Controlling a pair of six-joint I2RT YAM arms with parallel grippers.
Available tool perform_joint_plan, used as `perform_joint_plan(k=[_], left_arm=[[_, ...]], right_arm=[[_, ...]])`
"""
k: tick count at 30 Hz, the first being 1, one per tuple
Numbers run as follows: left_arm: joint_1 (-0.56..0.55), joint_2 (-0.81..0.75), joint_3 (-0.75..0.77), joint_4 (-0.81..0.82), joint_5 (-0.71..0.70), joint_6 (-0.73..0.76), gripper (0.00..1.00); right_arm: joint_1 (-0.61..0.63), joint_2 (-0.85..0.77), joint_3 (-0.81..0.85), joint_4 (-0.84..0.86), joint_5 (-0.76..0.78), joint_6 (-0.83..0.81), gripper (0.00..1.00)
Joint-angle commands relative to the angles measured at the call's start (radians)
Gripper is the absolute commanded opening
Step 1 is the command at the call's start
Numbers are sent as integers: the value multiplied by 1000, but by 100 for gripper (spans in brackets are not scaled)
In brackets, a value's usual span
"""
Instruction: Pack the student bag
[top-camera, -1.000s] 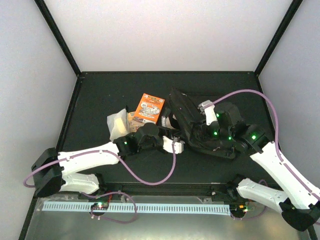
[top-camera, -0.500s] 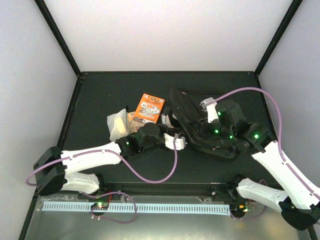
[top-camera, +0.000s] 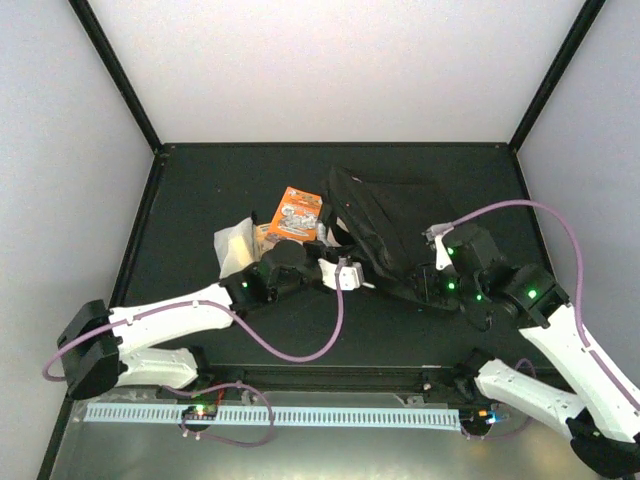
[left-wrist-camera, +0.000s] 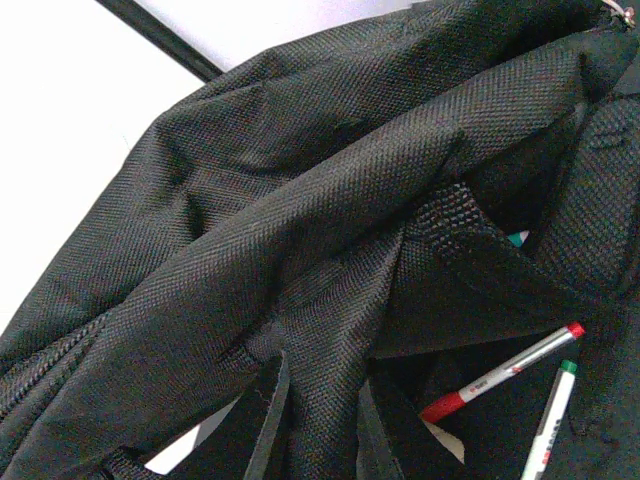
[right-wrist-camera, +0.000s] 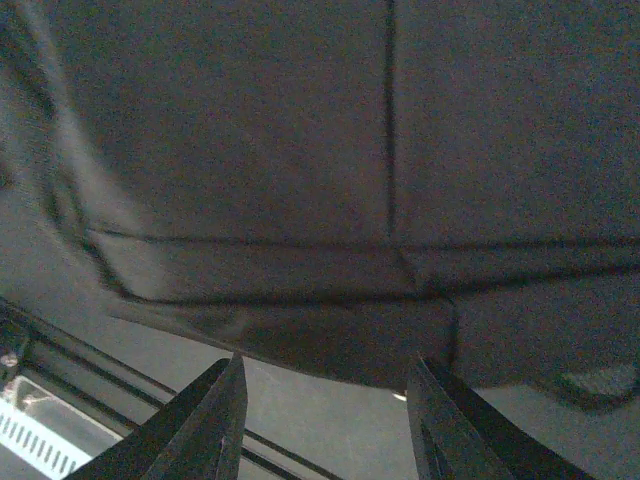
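Note:
The student bag (top-camera: 392, 222), a large black fabric backpack, lies at the table's middle right with its left edge raised. My left gripper (top-camera: 360, 281) is shut on a fold of the bag's woven fabric (left-wrist-camera: 318, 395). In the left wrist view a red-capped pen (left-wrist-camera: 505, 371) and a green-capped pen (left-wrist-camera: 551, 420) lie in the dark opening below the lifted fabric. My right gripper (top-camera: 427, 287) stands open at the bag's near right edge. Its fingertips (right-wrist-camera: 232, 405) are just short of the bag's hem (right-wrist-camera: 330, 345), with nothing between them.
An orange packet (top-camera: 298, 212), a brownish packet (top-camera: 267, 237) and a whitish plastic pouch (top-camera: 235, 246) lie left of the bag, just behind my left arm. A black rail (top-camera: 330, 377) runs along the table's near edge.
My left gripper shut on the bag's fabric and pulled it up and leftward. My right gripper opened, let the bag go and drew back toward the near right. The bag spread out toward the back.

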Motion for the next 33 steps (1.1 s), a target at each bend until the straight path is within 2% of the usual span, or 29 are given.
perform_joint_plan(k=[1,3,4,5,11,21,25,30,33], left_arm=[[15,-62,-11,95,13,5,2],[23,-80,-29,105,28,1,2],[27,-90,-35,105,35,-1,1],[33,-96,-38,106,40,-5,1],[56,-119,-55,100,66,-7,1],[96,-133,-78,96,116,-12,2],[116,-144,-95,103,121,-30,2],[141,-160,-122,119,142,-47,2],[144,-161,-127,124,151,-52,2]], right_arm=[[-2,-15,-43,-61,71,66,48],[-2,-25,-58,-53,89,71,48],[-2,-32,-65,-47,90,70,54],[-2,-38,-74,-41,85,64,56],[-5,-60,-128,18,-27,27,53],[-43,-26,-152,101,-172,-61,57],[-79,1,-144,90,-189,-82,66],[-122,12,-143,79,-191,-90,84],[-134,18,-151,89,-223,-104,79]])
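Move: The left hand already pinches the student bag's rim. From that hand, the orange book lies about 7 cm ahead and 10 cm left, some 16 cm lower, and the white pouch about level but 22 cm left. The empty right hand has the bag's near edge about 8 cm below, 2 cm ahead and 2 cm left; the held rim is some 14 cm left and 6 cm ahead of it. Left hand pulls the pinched rim 4 cm left; right sinks some 4 cm towards the near edge, opening wide. ##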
